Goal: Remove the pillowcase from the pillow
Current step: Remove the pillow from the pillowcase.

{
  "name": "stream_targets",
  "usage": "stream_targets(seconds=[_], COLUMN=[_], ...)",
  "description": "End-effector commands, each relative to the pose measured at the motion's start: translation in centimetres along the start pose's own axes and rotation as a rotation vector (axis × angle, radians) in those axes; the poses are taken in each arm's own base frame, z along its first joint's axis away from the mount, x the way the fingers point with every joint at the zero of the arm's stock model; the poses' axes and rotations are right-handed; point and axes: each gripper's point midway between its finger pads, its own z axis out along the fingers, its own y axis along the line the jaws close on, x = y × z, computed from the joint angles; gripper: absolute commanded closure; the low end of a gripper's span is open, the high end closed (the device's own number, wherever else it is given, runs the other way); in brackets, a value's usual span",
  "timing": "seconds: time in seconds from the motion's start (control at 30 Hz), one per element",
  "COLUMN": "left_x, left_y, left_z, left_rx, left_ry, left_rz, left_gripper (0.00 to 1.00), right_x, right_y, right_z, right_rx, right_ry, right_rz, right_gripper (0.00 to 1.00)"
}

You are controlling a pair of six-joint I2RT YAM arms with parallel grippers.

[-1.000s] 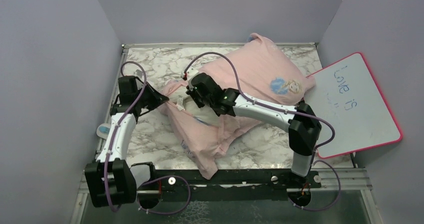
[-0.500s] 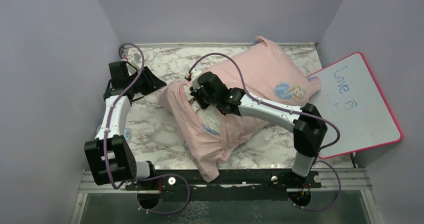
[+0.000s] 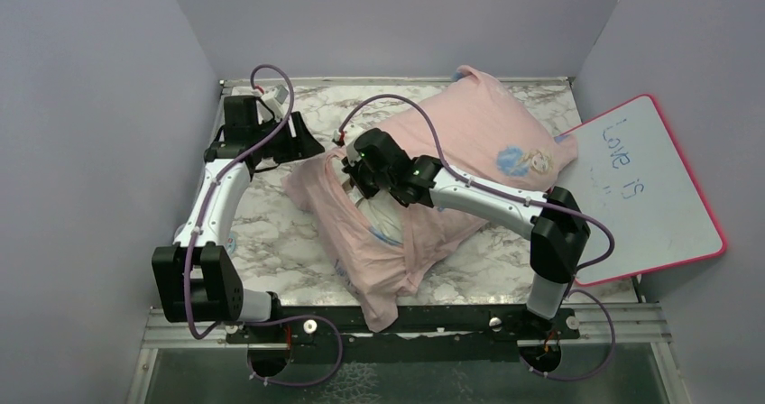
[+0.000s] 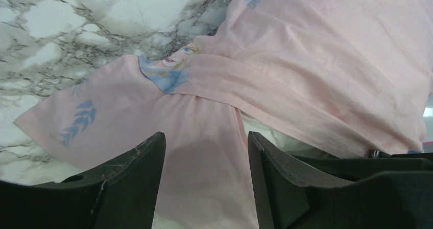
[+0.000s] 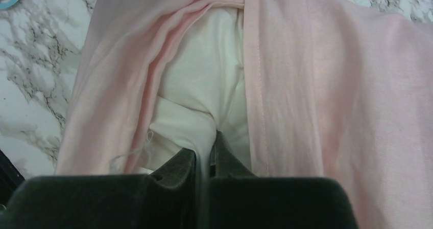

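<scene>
The pale pink pillowcase (image 3: 469,133) lies across the middle of the marble table (image 3: 271,215), still round most of the pillow. Its open end faces left, with a loose flap hanging toward the front. The white pillow (image 3: 381,216) shows through that opening. My right gripper (image 3: 361,174) reaches into the opening and is shut on a pinch of the pillow's white fabric (image 5: 204,86), with the pillowcase hem (image 5: 270,86) beside it. My left gripper (image 3: 302,142) hovers open at the far-left edge of the pillowcase (image 4: 306,60); pink fabric lies below the gap between its fingers (image 4: 207,136).
A pink-framed whiteboard (image 3: 645,188) leans at the right edge of the table. A small blue round object (image 3: 230,240) lies by the left edge. Lavender walls close in the left, back and right sides.
My left gripper has opened and let go of the pillowcase edge, then swung toward the back and right. The freed edge has slackened. My right gripper keeps its pinch on the pillow.
</scene>
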Motion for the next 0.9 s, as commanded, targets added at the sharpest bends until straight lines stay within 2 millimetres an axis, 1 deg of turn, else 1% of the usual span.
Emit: stream_targets(seconds=[0.0,0.1,0.13,0.2,0.23,0.3,0.33,0.4,0.43,0.47,0.57,0.67,0.77,0.83,0.87], left_x=[3.5,4.0,4.0,4.2,4.3,4.7,4.9,4.9,4.6,4.3,3.2,2.4,2.3,3.0,3.5], left_y=[-0.7,-1.6,-1.9,-1.9,-1.6,-0.4,0.4,1.7,2.3,2.8,4.8,6.9,9.3,10.3,10.4], left_z=[1.2,1.2,1.2,1.1,1.0,0.9,0.8,0.2,-0.1,-0.5,-1.7,-3.2,-4.1,-3.5,-2.8], left_rx=[0.000,0.028,0.035,0.030,0.016,-0.054,-0.104,-0.193,-0.238,-0.276,-0.417,-0.525,-0.548,-0.482,-0.438], left_ry=[0.123,0.137,0.140,0.158,0.175,0.201,0.203,0.184,0.166,0.147,0.090,0.041,0.020,0.032,0.038], left_rz=[0.003,0.013,0.015,0.016,0.015,0.007,0.006,0.003,0.002,0.004,0.014,-0.022,-0.095,-0.147,-0.180], left_gripper=[0.37,0.38,0.39,0.45,0.52,0.75,0.82,0.92,0.98,1.00,1.00,1.00,1.00,1.00,1.00], right_x=[1.7,1.6,1.6,1.6,1.5,1.4,1.4,1.3,1.4,1.5,1.9,2.1,2.0,1.4,0.9], right_y=[-0.2,-0.5,-0.7,-0.9,-0.9,-1.0,-1.0,-1.3,-1.6,-1.9,-2.4,-2.0,-0.7,0.6,1.2], right_z=[-0.4,-0.4,-0.4,-0.4,-0.4,-0.5,-0.5,-0.5,-0.5,-0.6,-0.7,-0.9,-1.6,-2.1,-2.4], right_rx=[0.022,0.046,0.057,0.070,0.073,0.080,0.082,0.101,0.119,0.139,0.172,0.146,0.061,-0.027,-0.075], right_ry=[0.058,0.048,0.047,0.045,0.042,0.038,0.035,0.032,0.035,0.040,0.050,0.051,0.027,-0.028,-0.059], right_rz=[0.048,0.072,0.081,0.095,0.099,0.111,0.113,0.118,0.125,0.133,0.148,0.150,0.126,0.095,0.065], right_gripper=[0.99,0.99,0.99,1.00,0.99,0.99,0.99,0.99,0.99,0.99,0.99,0.99,0.99,0.99,0.99])
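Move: The left hand, open, has the left edge of the pillowcase's mouth just under it: about 2 cm back, 2 cm right and 4 cm below. The bared white pillow's middle lies some 13 cm back and 13 cm right of this hand, about 8 cm below. From the right hand, already pinching the pillow, that pillowcase edge lies roughly 6 cm ahead and 6 cm left, about level. Left dips back-right, pinches the pillowcase edge and pulls it left about 5 cm while right keeps gripping the pillow. ##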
